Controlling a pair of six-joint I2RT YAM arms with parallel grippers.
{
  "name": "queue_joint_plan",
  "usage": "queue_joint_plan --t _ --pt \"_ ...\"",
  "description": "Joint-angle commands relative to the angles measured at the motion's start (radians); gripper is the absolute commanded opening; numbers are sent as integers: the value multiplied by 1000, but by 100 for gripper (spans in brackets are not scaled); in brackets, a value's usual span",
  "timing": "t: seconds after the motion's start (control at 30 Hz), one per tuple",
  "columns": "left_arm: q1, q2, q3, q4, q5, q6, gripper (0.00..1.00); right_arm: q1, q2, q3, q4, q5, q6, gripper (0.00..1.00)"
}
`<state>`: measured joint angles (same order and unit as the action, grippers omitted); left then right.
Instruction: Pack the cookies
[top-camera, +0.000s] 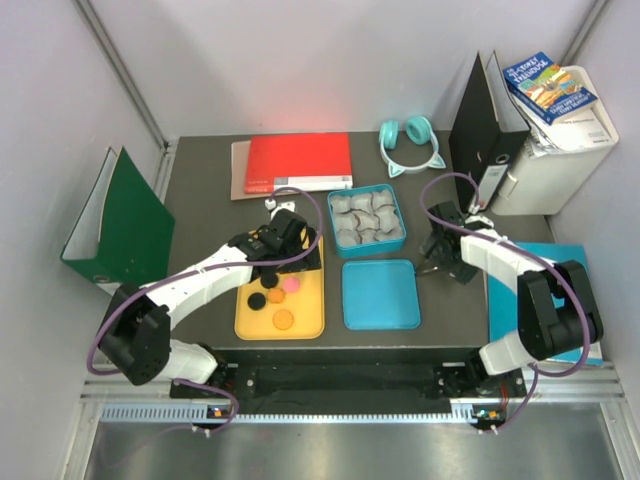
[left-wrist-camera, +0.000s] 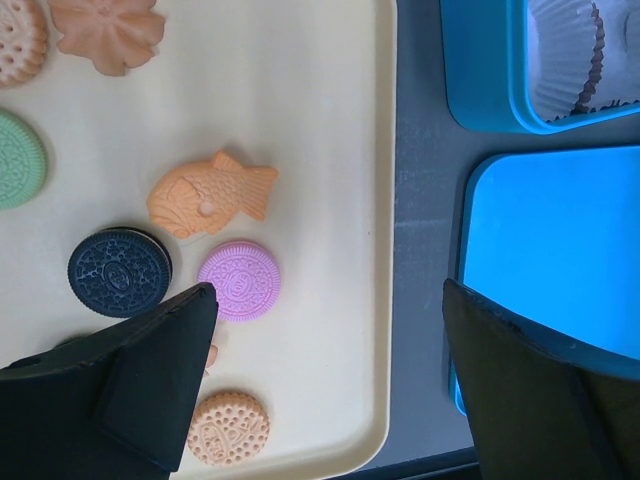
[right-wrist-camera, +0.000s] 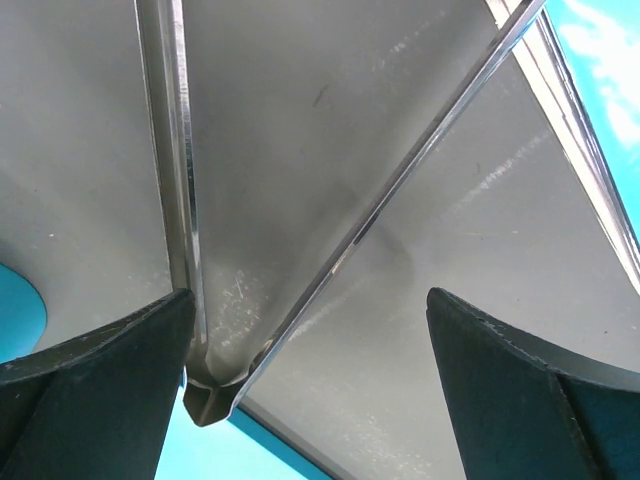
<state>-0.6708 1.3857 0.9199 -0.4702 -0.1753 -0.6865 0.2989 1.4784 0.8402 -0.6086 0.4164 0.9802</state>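
The cookies lie on a yellow tray (top-camera: 312, 322): a pink round one (left-wrist-camera: 238, 280), a black one (left-wrist-camera: 120, 272), an orange fish-shaped one (left-wrist-camera: 210, 197), a green one (left-wrist-camera: 15, 160) and tan ones (left-wrist-camera: 228, 428). My left gripper (top-camera: 285, 242) (left-wrist-camera: 325, 340) hovers open over the tray's right side, holding nothing. A blue box (top-camera: 367, 191) of crinkled paper cups (left-wrist-camera: 565, 55) stands to the tray's right, with its blue lid (top-camera: 380, 293) in front of it. My right gripper (top-camera: 438, 250) (right-wrist-camera: 310, 330) is open over metal tongs (right-wrist-camera: 195, 330) lying on the grey table.
A red folder (top-camera: 300, 163) and teal headphones (top-camera: 408, 140) lie at the back. A green binder (top-camera: 120, 215) stands at the left. A black binder (top-camera: 480, 130) and a white box (top-camera: 560, 160) with a book on it stand at the back right. A blue sheet (top-camera: 545, 262) lies under the right arm.
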Motion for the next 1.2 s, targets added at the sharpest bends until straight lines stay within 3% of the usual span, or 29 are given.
queue_joint_plan --t 0.0,0.23,0.53,0.83,0.97,1.03,1.17 --pt "-6 -25 -12 38 -6 -13 98 14 -59 25 18 -14 14 98" --pt "-4 -1 -6 44 10 -13 98 14 -156 -98 182 -47 84 98" --pt "-7 -7 -6 44 10 -16 98 16 -24 -55 230 4 156 96" --pt "-7 -10 -4 33 2 -21 98 14 204 148 -8 48 28 94" --pt "-7 -1 5 33 5 -18 98 5 191 122 -20 26 -41 71" --pt "-7 6 5 33 8 -19 98 -10 177 99 -31 12 -57 70" --pt "-9 7 5 35 13 -19 98 -20 132 37 -25 -25 -61 53"
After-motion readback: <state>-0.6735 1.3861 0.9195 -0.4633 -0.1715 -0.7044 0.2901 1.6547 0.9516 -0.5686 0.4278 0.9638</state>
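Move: The metal tongs lie open in a V just under the right hand, their middle about 7 cm ahead, 2 cm to its right and 2 cm below. The blue lid's middle is 15 cm to the hand's left and 4 cm back; the blue cookie box is roughly 14 cm ahead and 18 cm left. From the left hand, the tongs lie some 36 cm right, 5 cm ahead and 8 cm below. The right hand lifts slightly, reaches some 4 cm forward and down around the tongs' arms, fingers partly closing. ##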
